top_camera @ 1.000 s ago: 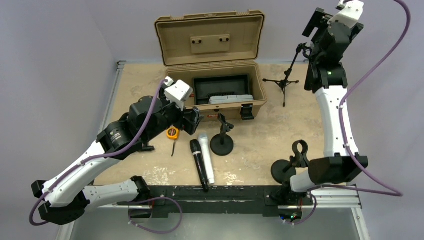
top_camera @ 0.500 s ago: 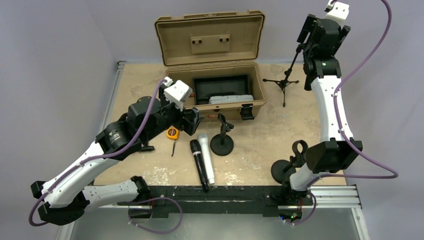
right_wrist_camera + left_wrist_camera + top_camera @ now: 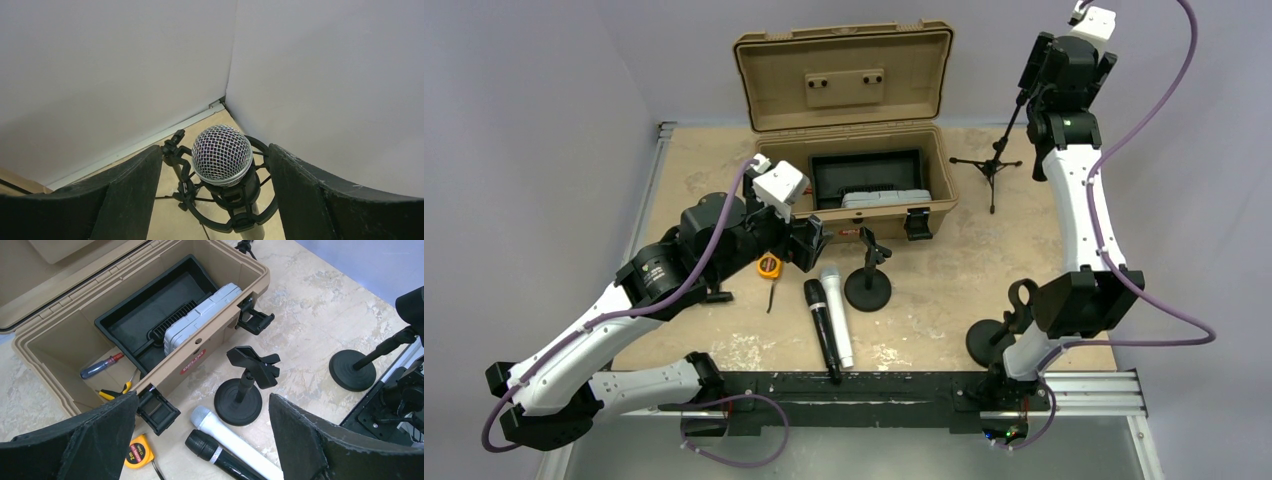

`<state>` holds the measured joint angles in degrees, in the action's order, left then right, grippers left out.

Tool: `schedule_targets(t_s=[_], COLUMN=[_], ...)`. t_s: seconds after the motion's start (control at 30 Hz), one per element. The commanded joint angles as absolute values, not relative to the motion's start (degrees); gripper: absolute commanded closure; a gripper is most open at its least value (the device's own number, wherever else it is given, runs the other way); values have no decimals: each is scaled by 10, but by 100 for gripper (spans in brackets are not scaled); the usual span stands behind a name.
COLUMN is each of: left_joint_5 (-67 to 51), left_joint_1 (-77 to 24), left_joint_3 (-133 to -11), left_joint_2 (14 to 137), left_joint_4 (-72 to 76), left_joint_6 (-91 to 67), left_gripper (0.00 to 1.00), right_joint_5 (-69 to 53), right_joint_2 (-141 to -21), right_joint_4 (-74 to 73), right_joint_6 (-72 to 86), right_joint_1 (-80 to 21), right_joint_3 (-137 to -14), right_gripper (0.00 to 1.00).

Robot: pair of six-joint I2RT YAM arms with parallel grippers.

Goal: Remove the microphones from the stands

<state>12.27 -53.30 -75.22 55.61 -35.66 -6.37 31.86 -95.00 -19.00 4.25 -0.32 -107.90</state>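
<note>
A microphone [image 3: 222,154] with a silver mesh head sits upright in a black shock mount [image 3: 235,202] on a tripod stand [image 3: 992,165] at the far right of the table. My right gripper [image 3: 215,149] is open, one finger on each side of the mesh head, with gaps on both sides. In the top view the right gripper [image 3: 1036,72] hangs high over the stand's top and hides the microphone. My left gripper [image 3: 809,240] is open and empty, above the table in front of the toolbox.
An open tan toolbox [image 3: 864,190] stands at the back centre. A white microphone [image 3: 836,315] and a black microphone [image 3: 822,328] lie side by side near a desk stand with a clip [image 3: 868,285]. A yellow tape measure [image 3: 769,266] and another round-base stand [image 3: 999,335] are nearby.
My right arm has come down and shifted slightly left and toward the front, bringing its open gripper over the top of the tripod stand. The left arm has not moved.
</note>
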Motion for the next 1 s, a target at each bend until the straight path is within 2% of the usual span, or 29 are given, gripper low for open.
schedule_targets(t_s=[0.0,0.5,0.97], left_joint_5=[114,106,102], left_joint_1=[-532,-532,-532], left_joint_3=[-752,-755,-755], left_joint_2=[556,557,558], left_joint_4=[-335,-337,-338], left_joint_6=[-65,-68,-69], left_gripper=[1,1,1], right_joint_5=[344,349,364], right_joint_2=[-956,-986,-997], right_joint_4=[-182,-184,-174], right_joint_6=[40,29,3], right_joint_1=[-2,-2,-2], right_joint_3=[-1082,-1086,-1105], right_gripper=[25,30,65])
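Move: The head of the microphone in the stand is about 4 cm below the right hand, some 2 cm ahead and 2 cm to the right. The stand's ring mount circles the mic just beneath it, about 8 cm below the hand and 3 cm ahead; the stand's clamp joint is roughly 3 cm left, 4 cm ahead and 7 cm lower. From the left hand the head is about 29 cm ahead and 46 cm right, at roughly equal height. The right hand sinks about 4 cm over the microphone head, easing slightly forward, and its fingers close on both sides. ##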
